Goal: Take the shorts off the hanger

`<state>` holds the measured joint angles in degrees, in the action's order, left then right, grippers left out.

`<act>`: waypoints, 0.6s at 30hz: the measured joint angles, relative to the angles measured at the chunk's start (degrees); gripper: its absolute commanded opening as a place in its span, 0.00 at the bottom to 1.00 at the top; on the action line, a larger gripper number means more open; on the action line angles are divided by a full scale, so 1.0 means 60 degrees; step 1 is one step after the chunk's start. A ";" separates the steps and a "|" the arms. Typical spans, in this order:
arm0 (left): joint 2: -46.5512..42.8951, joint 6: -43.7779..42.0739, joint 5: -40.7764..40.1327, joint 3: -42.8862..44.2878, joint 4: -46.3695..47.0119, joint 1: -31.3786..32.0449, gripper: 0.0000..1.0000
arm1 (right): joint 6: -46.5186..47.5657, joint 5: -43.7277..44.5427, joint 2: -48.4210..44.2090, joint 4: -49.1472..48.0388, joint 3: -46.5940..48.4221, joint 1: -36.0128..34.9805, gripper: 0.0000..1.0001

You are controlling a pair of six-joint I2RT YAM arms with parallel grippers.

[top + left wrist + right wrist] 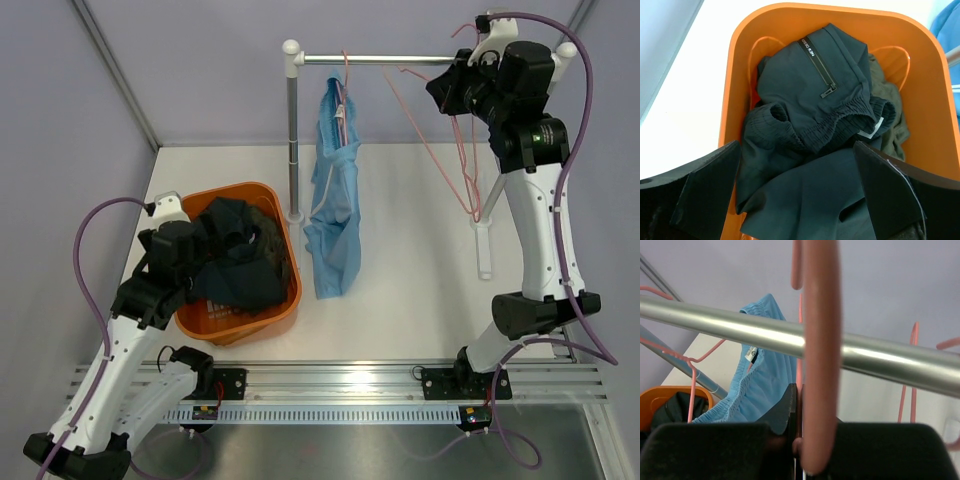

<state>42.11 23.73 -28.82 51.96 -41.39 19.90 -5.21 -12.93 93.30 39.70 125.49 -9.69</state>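
Light blue shorts [333, 190] hang from a pink hanger [344, 90] on the steel rail [390, 59]; they also show in the right wrist view, the light blue shorts [757, 385] behind the rail [730, 327]. My right gripper [458, 88] [801, 407] is up at the rail, shut on the hook of an empty pink hanger [455, 160] [820, 365]. Dark navy shorts [810, 100] [235, 265] lie bunched in the orange basket [735, 75] on top of dark olive shorts [888, 112]. My left gripper [796, 150] [205, 245] hovers just over them, open, holding nothing.
The rack's upright post [293, 140] stands just right of the orange basket [285, 300]. The rack's right foot [485, 250] rests on the white table beside my right arm. A second pink hanger wire [692, 375] hangs farther along the rail.
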 measured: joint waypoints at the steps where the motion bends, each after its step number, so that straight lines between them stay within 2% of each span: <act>1: 0.0000 0.0000 0.0029 0.0000 0.0004 0.0000 0.99 | -0.0026 -0.0033 0.0131 0.0000 0.0124 0.0000 0.00; 18: 0.0000 0.0004 0.0357 -0.0058 0.0109 0.0000 0.99 | -0.0215 -0.0215 0.1413 0.0084 0.0342 0.0000 0.00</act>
<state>42.11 23.75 -26.68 51.62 -40.73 19.90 -6.50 -14.22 101.78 40.21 127.55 -9.69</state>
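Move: Just ahead of the right hand, which holds the empty pink hanger below its hook, runs the rail, about 4 cm forward and 2 cm above the hand. The blue shorts hang some 20 cm to this hand's left, 4 cm forward and 19 cm lower; the right post's top is about 24 cm to its right, 4 cm forward and level with it. From the left hand, the rail spot lies some 22 cm forward, 46 cm right and 26 cm up. Lowering the empty pink hanger onto the rail, the right hand first pushes forward, then sinks steadily while still reaching out, ending about 5 cm lower and 4.5 cm farther forward with a slight drift left. Its fingers dip under 10 degrees and keep their closed grip below the hook, passing the hook's open end over the rail. ##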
